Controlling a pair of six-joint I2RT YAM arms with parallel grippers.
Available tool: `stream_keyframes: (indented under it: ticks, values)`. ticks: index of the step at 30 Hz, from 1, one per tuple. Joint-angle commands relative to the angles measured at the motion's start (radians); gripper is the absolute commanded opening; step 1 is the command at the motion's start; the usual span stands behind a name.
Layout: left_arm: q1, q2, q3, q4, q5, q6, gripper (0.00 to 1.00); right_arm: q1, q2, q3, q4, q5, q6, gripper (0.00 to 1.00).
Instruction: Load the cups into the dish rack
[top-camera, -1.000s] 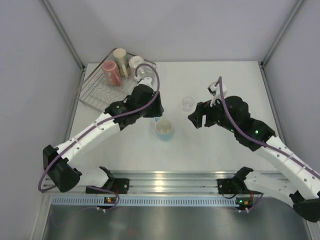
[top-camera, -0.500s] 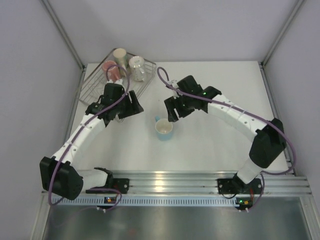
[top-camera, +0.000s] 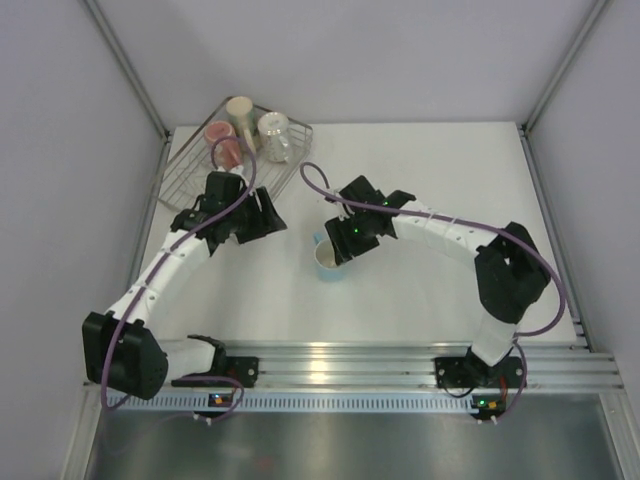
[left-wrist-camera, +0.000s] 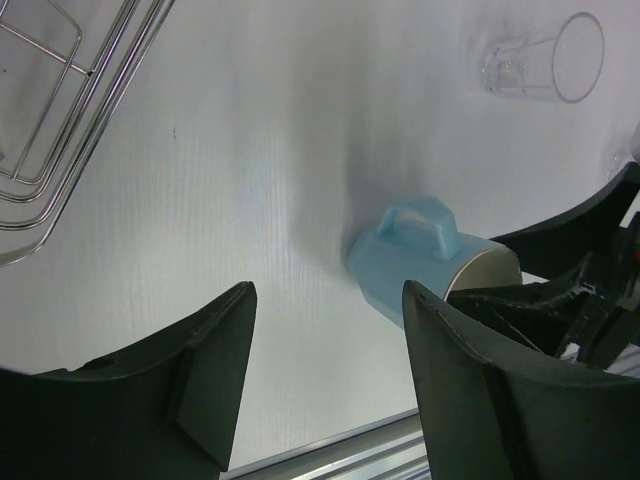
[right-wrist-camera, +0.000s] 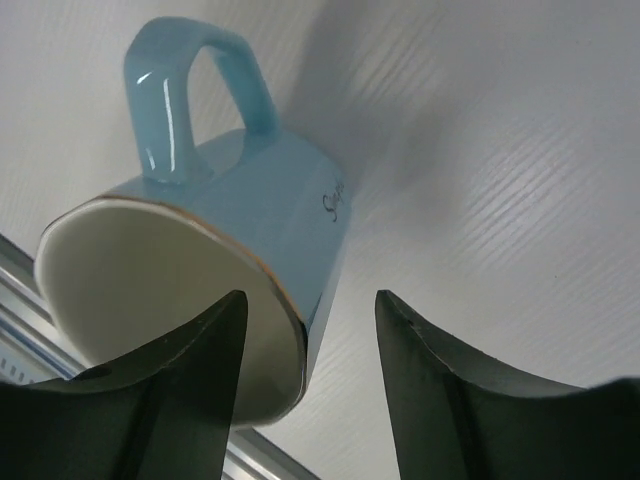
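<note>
A light blue cup (top-camera: 326, 263) stands upright on the white table, its handle (right-wrist-camera: 185, 95) pointing away in the right wrist view. My right gripper (top-camera: 338, 243) is down on it and open. One finger (right-wrist-camera: 170, 400) is over the cream inside, the other finger (right-wrist-camera: 470, 390) outside the wall (right-wrist-camera: 290, 200), with a gap left. My left gripper (top-camera: 266, 215) is open and holds nothing, between the dish rack (top-camera: 190, 180) and the blue cup (left-wrist-camera: 420, 260). A clear glass (left-wrist-camera: 540, 68) lies beyond. The rack holds a cream mug (top-camera: 240, 108), a pink-red mug (top-camera: 222, 142) and a white dotted mug (top-camera: 273, 135).
The rack's wire corner (left-wrist-camera: 60, 110) shows at the top left of the left wrist view. A metal rail (top-camera: 340, 360) runs along the table's near edge. Grey walls close in the table on three sides.
My right arm has swung from the right side across to the blue cup and its jaws have narrowed around the cup wall. My left arm has drawn back toward the rack.
</note>
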Motion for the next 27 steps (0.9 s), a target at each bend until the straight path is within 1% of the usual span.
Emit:
stream_keyframes:
  ticks: [1, 3, 6, 8, 9, 10, 11, 13, 15, 17, 18, 19, 21, 22, 23, 24, 25, 26, 27]
  values:
    - [0.005, -0.012, -0.017, 0.065, 0.020, -0.013, 0.66, 0.024, 0.042, -0.021, 0.094, 0.024, 0.046, 0.54]
    - [0.005, -0.018, -0.032, 0.074, 0.020, -0.020, 0.66, 0.024, 0.059, -0.024, 0.126, 0.026, 0.068, 0.53]
    - [0.004, -0.030, -0.043, 0.076, 0.020, -0.020, 0.66, 0.027, 0.068, -0.029, 0.147, 0.038, 0.088, 0.47]
    - [0.004, -0.040, -0.052, 0.077, 0.028, -0.024, 0.65, 0.028, 0.054, -0.056, 0.176, 0.047, 0.108, 0.37]
    - [0.005, -0.043, -0.060, 0.089, 0.037, -0.027, 0.65, 0.030, 0.044, -0.072, 0.193, 0.049, 0.114, 0.31]
    - [0.004, -0.047, -0.068, 0.099, 0.072, -0.036, 0.65, 0.030, 0.031, -0.088, 0.219, 0.052, 0.124, 0.12]
    - [0.004, -0.050, -0.072, 0.108, 0.089, -0.042, 0.65, 0.031, 0.004, -0.118, 0.242, 0.057, 0.124, 0.01]
    - [0.004, -0.060, -0.075, 0.119, 0.131, -0.059, 0.65, 0.038, -0.030, -0.145, 0.324, 0.077, 0.109, 0.00]
    - [0.004, -0.082, -0.069, 0.126, 0.160, -0.073, 0.67, 0.048, -0.088, -0.165, 0.370, 0.147, 0.080, 0.00]
    - [0.002, -0.099, -0.043, 0.126, 0.197, -0.086, 0.67, 0.068, -0.157, -0.185, 0.440, 0.225, 0.011, 0.00]
    - [0.004, -0.124, -0.023, 0.128, 0.217, -0.093, 0.68, 0.076, -0.209, -0.202, 0.487, 0.306, -0.041, 0.00]
    - [0.002, -0.135, -0.014, 0.128, 0.217, -0.096, 0.68, 0.074, -0.210, -0.202, 0.523, 0.343, -0.076, 0.00]
    - [0.002, -0.164, -0.002, 0.128, 0.266, -0.123, 0.69, 0.077, -0.300, -0.254, 0.615, 0.417, -0.174, 0.00]
    - [0.002, -0.188, 0.003, 0.129, 0.295, -0.134, 0.69, 0.079, -0.335, -0.283, 0.688, 0.423, -0.284, 0.00]
    - [0.004, -0.198, -0.005, 0.164, 0.328, -0.146, 0.69, 0.079, -0.399, -0.344, 0.809, 0.434, -0.329, 0.00]
    - [0.002, -0.210, -0.014, 0.186, 0.402, -0.161, 0.69, 0.079, -0.432, -0.375, 0.880, 0.451, -0.372, 0.00]
    - [0.002, -0.222, -0.023, 0.206, 0.434, -0.192, 0.69, 0.079, -0.462, -0.406, 0.940, 0.457, -0.476, 0.00]
    - [0.002, -0.239, -0.037, 0.220, 0.459, -0.204, 0.69, 0.079, -0.523, -0.475, 1.089, 0.463, -0.527, 0.00]
    - [0.001, -0.253, -0.042, 0.237, 0.497, -0.224, 0.69, 0.079, -0.554, -0.515, 1.170, 0.448, -0.581, 0.00]
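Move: The blue cup stands upright, its middle about 5 cm left of the right hand, nearly level with it fore and aft and some 7 cm lower. The fingers straddle its right rim. The small glass lies 12 cm ahead of that hand, 6 cm to its right and 8 cm down; the dish rack's middle is about 23 cm ahead, 27 cm left and 8 cm down. From the left hand, the cup is roughly 5 cm back, 13 cm right and 15 cm down. Down about 4 cm over the cup's right wall, one finger inside and one outside, the right hand shuts to pinch the rim. It then lifts some 13 cm while reaching forward about 5 cm and easing slightly right, tipping its fingers up and forward nearly 50 degrees. The open left hand sinks slightly, then rises, drawing back and right and rolling its left side down. ##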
